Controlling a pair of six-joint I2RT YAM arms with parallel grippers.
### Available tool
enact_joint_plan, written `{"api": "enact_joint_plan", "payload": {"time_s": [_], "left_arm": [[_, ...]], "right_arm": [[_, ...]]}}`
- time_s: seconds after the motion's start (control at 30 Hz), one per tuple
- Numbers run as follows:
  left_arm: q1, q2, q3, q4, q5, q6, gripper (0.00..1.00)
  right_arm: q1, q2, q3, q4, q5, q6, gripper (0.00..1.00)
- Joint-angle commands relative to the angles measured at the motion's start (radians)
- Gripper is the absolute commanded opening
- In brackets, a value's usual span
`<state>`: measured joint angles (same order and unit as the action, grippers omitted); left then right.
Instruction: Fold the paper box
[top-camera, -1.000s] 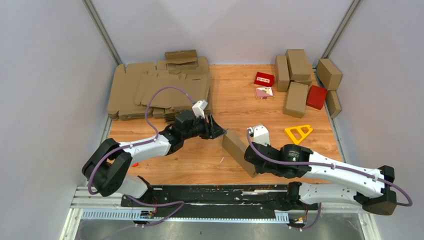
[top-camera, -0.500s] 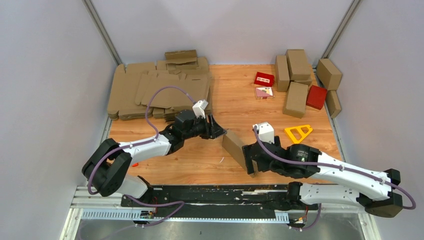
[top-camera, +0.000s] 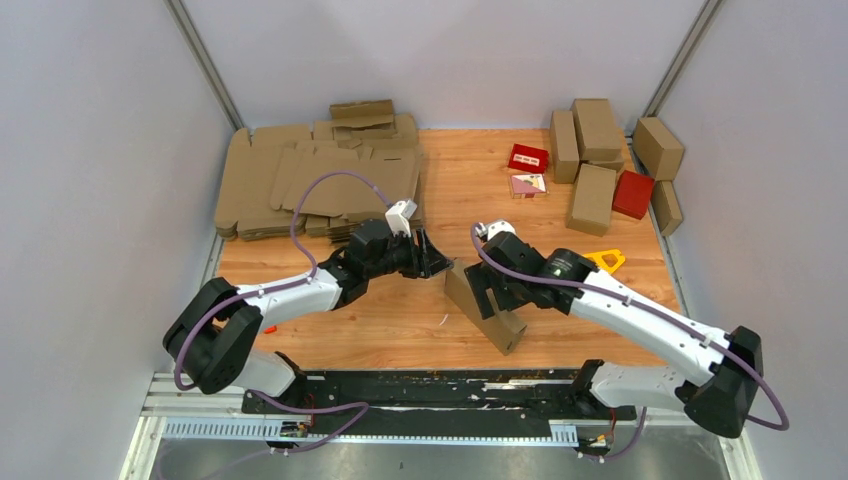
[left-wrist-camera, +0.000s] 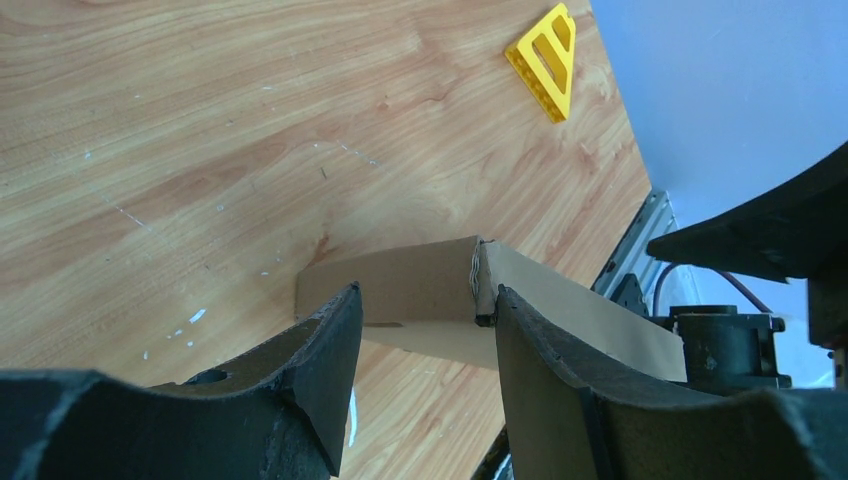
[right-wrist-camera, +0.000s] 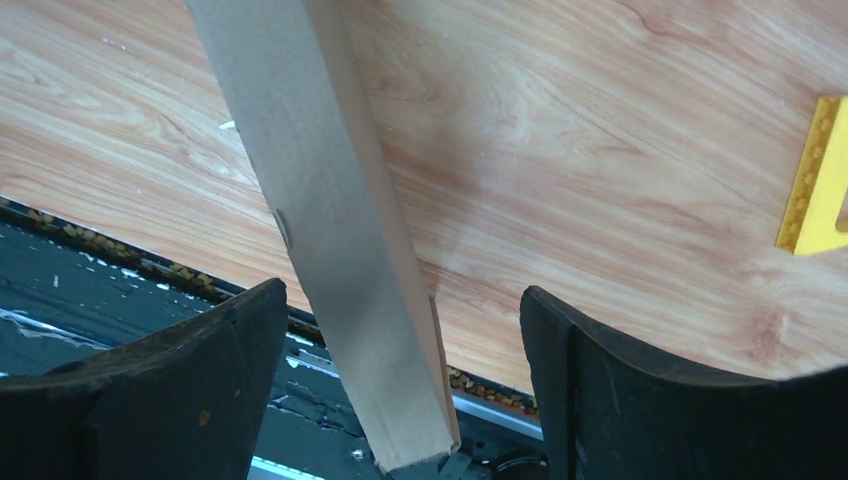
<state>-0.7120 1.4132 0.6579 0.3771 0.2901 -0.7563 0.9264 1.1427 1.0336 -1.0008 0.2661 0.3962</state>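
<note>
The paper box (top-camera: 484, 310) is a long brown folded box lying diagonally on the wooden table near the middle. My left gripper (top-camera: 440, 264) is at its far end. In the left wrist view the jaws (left-wrist-camera: 424, 291) stand apart with the box's end face (left-wrist-camera: 400, 290) just past the tips; the right fingertip (left-wrist-camera: 500, 310) touches its corner. My right gripper (top-camera: 492, 292) hangs over the box's middle, open. The right wrist view shows the box (right-wrist-camera: 330, 230) between the gripper's fingers (right-wrist-camera: 402, 288) with a gap on each side.
A stack of flat brown blanks (top-camera: 320, 180) lies at the back left. Finished brown boxes (top-camera: 590, 160) and red boxes (top-camera: 632, 193) stand at the back right. A yellow triangle (top-camera: 606, 258) lies behind the right arm. The black rail (top-camera: 420, 385) runs along the near edge.
My right gripper has opened and let go of the box's near end, then moved over its middle. The left gripper and the box have stayed in place.
</note>
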Motion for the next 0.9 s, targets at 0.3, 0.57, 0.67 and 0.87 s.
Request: {"api": "enact_joint_plan", "payload": {"time_s": [0.3,0.57,0.67,0.87], "left_arm": [[-0.006,-0.009,0.018,-0.144,-0.005,0.07,0.6],[0.003,-0.076,0.082,-0.222,0.018,0.097,0.77],[0.021,-0.149,0.149,-0.34,-0.016,0.148,0.91],[0.028,-0.342,0.196,-0.517,-0.241,0.229,1.0]], "right_arm": [[-0.011,0.105,0.004,0.072,-0.124,-0.132,0.36],[-0.011,0.14,0.082,-0.01,0.02,-0.107,0.33],[-0.011,0.156,0.153,-0.057,0.132,-0.093,0.32],[-0.027,0.246,0.313,-0.147,0.489,-0.043,0.31]]}}
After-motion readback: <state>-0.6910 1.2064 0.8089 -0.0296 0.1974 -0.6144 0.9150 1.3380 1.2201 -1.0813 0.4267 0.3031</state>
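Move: The closed box stands on its long edge. Its middle is about 1 cm back and 1 cm left of my open right hand and some 6 cm below it. From my left hand, whose fingers are at the box's far corner, that middle lies roughly 7 cm back, 6 cm right and 5 cm down. From my right hand, the yellow triangle is about 9 cm ahead, 20 cm right and 11 cm down, and the pink carton 24 cm ahead, 10 cm right and 12 cm down. I bring my right hand down and left onto the box, about 2 cm each way, turning it slightly counter-clockwise while my fingers close and pinch the box's narrow thickness. Then I carry the box forward and up, some 4 cm each way, tilting a little. My left hand opens wide and pulls off the far corner, rising about 5 cm and going left. ##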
